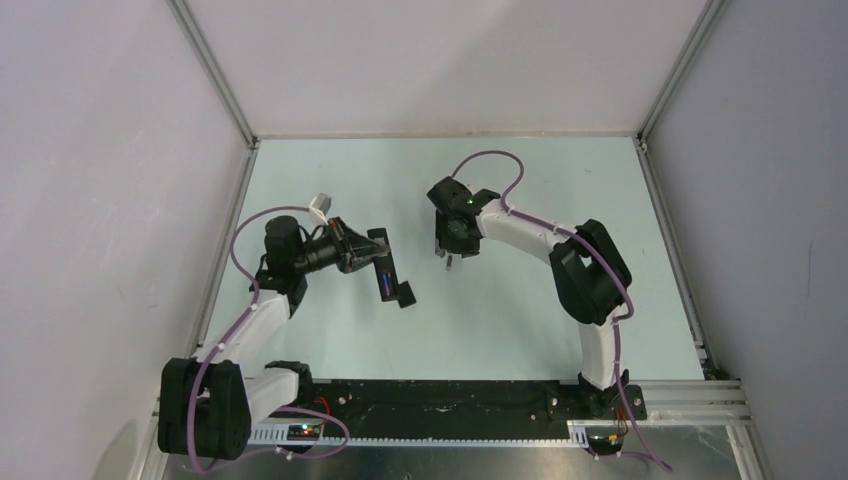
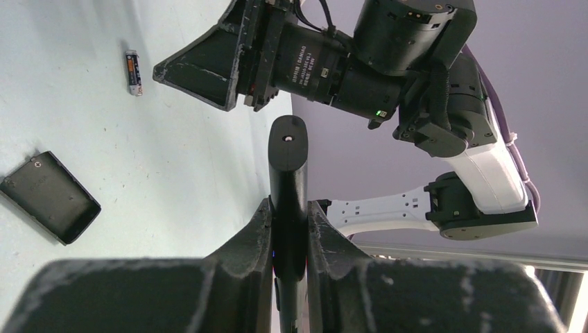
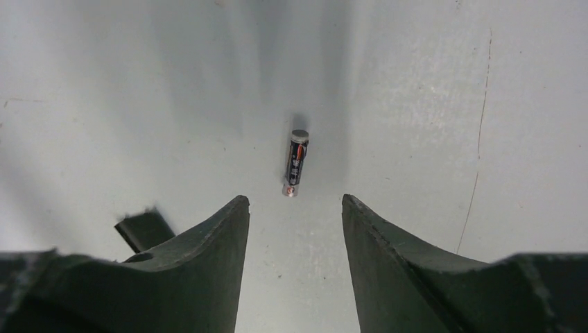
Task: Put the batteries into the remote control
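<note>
My left gripper is shut on the remote control, a slim black bar held edge-on above the table. From above, the remote control slants down to the right, with a blue-purple battery showing in its back recess. A second battery, dark with a pale metallic end, lies loose on the table. My right gripper hangs just above it, open, with nothing between its fingers. That battery also shows in the left wrist view, to the left of the right gripper's fingers.
A small loose black cover plate lies flat on the table, and one corner of this cover plate shows by my right gripper's left finger. Pale walls with metal rails enclose the table on three sides.
</note>
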`<state>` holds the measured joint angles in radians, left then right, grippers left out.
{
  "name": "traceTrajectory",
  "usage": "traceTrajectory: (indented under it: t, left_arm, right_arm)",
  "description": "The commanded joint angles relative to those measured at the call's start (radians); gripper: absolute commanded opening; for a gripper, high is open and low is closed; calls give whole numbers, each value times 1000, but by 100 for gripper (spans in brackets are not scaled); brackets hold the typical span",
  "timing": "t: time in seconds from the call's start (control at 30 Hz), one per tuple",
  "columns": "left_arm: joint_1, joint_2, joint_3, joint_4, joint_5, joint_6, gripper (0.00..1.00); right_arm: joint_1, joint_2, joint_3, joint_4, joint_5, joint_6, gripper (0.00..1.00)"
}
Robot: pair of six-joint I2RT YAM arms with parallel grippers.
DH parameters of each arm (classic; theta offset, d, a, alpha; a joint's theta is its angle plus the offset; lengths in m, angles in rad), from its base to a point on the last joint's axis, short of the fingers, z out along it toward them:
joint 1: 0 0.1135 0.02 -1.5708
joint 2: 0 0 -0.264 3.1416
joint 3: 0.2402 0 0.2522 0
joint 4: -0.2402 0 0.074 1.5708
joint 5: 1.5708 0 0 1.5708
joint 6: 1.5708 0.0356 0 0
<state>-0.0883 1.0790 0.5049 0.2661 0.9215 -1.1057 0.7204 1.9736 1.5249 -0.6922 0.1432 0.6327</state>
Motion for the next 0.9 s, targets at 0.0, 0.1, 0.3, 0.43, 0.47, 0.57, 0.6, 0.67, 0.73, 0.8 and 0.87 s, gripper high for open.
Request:
traceTrajectory:
  t: [0.0,0.1,0.3,0.43,0.47,0.57,0.6,0.67,0.73,0.8,0.87]
  left_arm:
    - [11,-14,-3,10,17,30,0]
    - [12,-14,-2,7,18,33,0]
    - [14,-8,-1,1,19,37,0]
    - [13,-8,1,-1,19,40,0]
    - [14,-7,1,-2,21,40,0]
    - [15,-7,1,-5,21,44,0]
    - [16,-7,1,-5,22,45,0]
    - [16,-5,1,-8,22,47,0]
    - [17,-3,0,-8,23,49,0]
    - [17,0,-1,-11,23,53,0]
    - [17,5,-4,-10,24,56,0]
  right_arm:
    - [22,61,69,-50,93,44,54]
    - [24,91,78,-51,90,50,49]
    - [22,127,80,-49,78,63,39]
    - [21,138,78,-47,75,68,30]
    - [21,140,77,-43,73,67,26]
    - [19,142,77,-34,69,64,15]
    - [17,144,77,-32,68,60,13]
    - [15,143,76,-31,58,52,6]
    - [13,133,68,-27,48,42,2]
    - [10,106,48,-13,29,27,0]
    - [6,63,18,2,3,9,0]
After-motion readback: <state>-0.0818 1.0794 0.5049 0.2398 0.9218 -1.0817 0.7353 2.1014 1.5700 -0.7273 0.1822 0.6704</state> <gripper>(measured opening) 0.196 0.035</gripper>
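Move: The loose battery lies on the table almost straight below the right hand, about 5 cm down and perhaps 1 cm farther out, long axis roughly fore-and-aft. From the right hand, the black battery cover is some 9 cm to the left, 6 cm back and 5 cm down. The remote control, held up by the left hand, sits about 11 cm left, 8 cm back and 12 cm higher. From the left hand the battery is around 12 cm right, 7 cm ahead and 18 cm below. The right fingers come to pinch the loose battery from both sides near its rear end: the hand sinks about 4 cm almost straight down onto it, tilting only a few degrees, while the half-open fingers begin to narrow. It then stays low and in place as they close nearly all the way. ##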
